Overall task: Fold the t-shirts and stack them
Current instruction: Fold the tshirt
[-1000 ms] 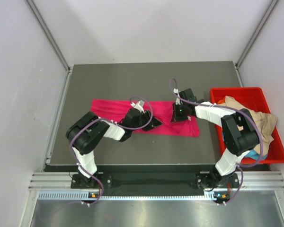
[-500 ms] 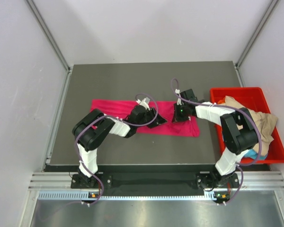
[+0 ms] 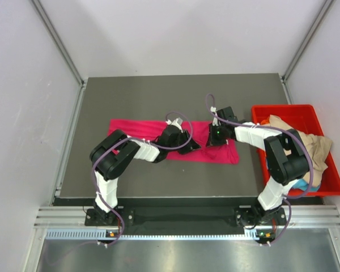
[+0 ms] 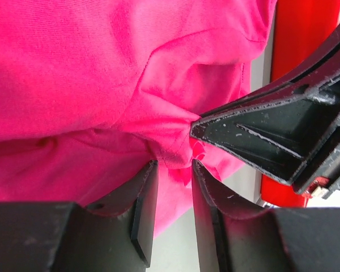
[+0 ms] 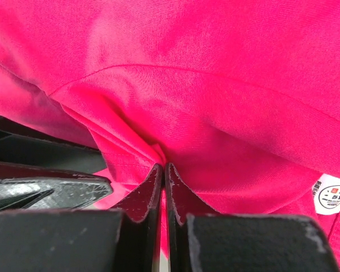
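Note:
The magenta-pink t-shirt (image 3: 136, 129) lies flattened in a long strip across the middle of the table. My left gripper (image 3: 188, 144) is low over the strip's front edge near its middle. In the left wrist view the left gripper (image 4: 174, 164) is open, its jaws a little apart, and a bunched fold of the pink t-shirt (image 4: 102, 73) sits at the tips. My right gripper (image 3: 215, 137) is just to the right. In the right wrist view the right gripper (image 5: 164, 166) is shut on a pinched ridge of the pink cloth (image 5: 215, 85). The two grippers are almost touching.
A red plastic bin (image 3: 331, 182) stands at the table's right edge. It holds a tan-beige shirt (image 3: 313, 144), a turquoise one (image 3: 301, 184) and a bit of orange (image 3: 264, 121). The shirt's white label (image 5: 331, 196) shows to the right of my right fingers.
My left gripper has slid right along the shirt toward the right gripper, and its jaws have narrowed. The right gripper has held still, shut on the cloth.

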Available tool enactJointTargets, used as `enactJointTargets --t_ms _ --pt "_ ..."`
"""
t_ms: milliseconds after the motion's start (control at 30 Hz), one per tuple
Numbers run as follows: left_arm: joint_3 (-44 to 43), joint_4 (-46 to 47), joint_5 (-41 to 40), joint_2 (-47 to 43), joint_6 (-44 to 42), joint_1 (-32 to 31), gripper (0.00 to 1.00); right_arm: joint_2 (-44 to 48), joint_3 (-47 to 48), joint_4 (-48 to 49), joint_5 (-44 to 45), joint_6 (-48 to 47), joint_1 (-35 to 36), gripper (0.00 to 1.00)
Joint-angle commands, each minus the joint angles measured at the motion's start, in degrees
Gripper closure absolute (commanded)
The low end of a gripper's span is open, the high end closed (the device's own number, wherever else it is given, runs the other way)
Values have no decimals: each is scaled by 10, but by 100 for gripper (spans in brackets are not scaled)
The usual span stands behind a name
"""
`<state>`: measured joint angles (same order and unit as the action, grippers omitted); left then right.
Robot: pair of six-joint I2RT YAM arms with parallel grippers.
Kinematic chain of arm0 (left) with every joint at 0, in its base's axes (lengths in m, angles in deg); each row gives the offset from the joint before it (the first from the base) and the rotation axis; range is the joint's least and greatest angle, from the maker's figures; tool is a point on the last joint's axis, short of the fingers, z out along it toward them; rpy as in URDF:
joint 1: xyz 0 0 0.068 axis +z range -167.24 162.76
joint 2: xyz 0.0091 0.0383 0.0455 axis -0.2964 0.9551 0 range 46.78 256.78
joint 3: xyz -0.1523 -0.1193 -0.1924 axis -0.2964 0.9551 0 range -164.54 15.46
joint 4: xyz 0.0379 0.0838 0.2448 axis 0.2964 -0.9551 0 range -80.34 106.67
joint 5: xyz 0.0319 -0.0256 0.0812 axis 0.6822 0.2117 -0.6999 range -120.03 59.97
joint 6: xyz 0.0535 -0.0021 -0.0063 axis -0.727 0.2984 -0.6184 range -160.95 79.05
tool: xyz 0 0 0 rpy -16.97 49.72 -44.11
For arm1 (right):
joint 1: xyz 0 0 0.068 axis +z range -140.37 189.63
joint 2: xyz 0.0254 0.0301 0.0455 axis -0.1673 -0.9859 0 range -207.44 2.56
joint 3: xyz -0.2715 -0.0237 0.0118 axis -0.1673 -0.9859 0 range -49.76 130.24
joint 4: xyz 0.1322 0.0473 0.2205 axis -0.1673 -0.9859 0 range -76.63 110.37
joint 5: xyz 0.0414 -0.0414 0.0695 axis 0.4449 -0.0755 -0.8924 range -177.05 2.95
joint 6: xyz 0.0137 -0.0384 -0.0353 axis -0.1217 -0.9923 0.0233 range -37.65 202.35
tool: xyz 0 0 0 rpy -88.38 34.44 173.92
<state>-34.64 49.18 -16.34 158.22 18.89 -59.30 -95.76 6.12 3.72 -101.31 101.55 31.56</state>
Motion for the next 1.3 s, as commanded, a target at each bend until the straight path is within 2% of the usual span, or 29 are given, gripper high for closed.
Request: enactJointTargets --t_ms 0,167,267,300,367,400,433,533,633,833,1033,1267 --pt "-22 -10 -12 13 -8 -4 65 14 -2 13 -2 -1 -8 100" --pt "-31 -17 -17 19 -11 -4 69 16 -4 15 -2 -3 -8 100" --pt "-40 -25 -13 25 -13 -4 77 16 -6 17 -4 -3 -8 100" --pt "-46 -30 -11 26 -13 -5 83 19 -7 18 -5 -2 -8 100" --pt "-51 -39 -9 25 -16 -5 88 21 -6 16 -6 -1 -8 99" --pt "-60 -57 -8 21 -19 -4 97 24 -4 12 -6 -1 -8 98" --pt "-65 -67 -8 19 -26 -5 100 27 -3 9 -6 0 -8 96" --pt "-76 -118 -7 -7 -38 -5 100 45 -1 -1 -5 -1 -8 89" --pt "-94 -213 -20 -42 -61 -6 100 73 -5 -19 2 2 -18 75" --pt "-113 -322 -44 -88 -103 -6 100 148 -26 -56 10 43 -35 63" --pt "-102 -382 -51 -105 -118 -6 100 186 -93 -58 27 98 -35 62" --pt "-85 -388 -53 -105 -122 -5 100 176 -132 -9 8 128 -29 64"
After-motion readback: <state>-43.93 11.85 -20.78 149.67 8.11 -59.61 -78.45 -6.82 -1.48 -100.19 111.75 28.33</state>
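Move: The shirt's loose fold lies right at the left fingertips, barely 1 cm ahead, 1 cm right and 1 cm below; the right fingertips, already shut on it, are about 4 cm to the left hand's right and roughly level fore and aft. From the right hand, the shirt's near edge is some 7 cm back and 3 cm right, 2 cm below; the neck label lies about 7 cm right and 1 cm ahead. Down by about 1 cm, the left hand closes its part-open fingers on the shirt's fold; only then does the right hand open, letting go, and rise some 6 cm. The left keeps its pinch, arcing low over the shirt leftward and back while its fingers tip steeper, about 20 degrees; the right swings back and to its right, sinking part-open over the near edge. ##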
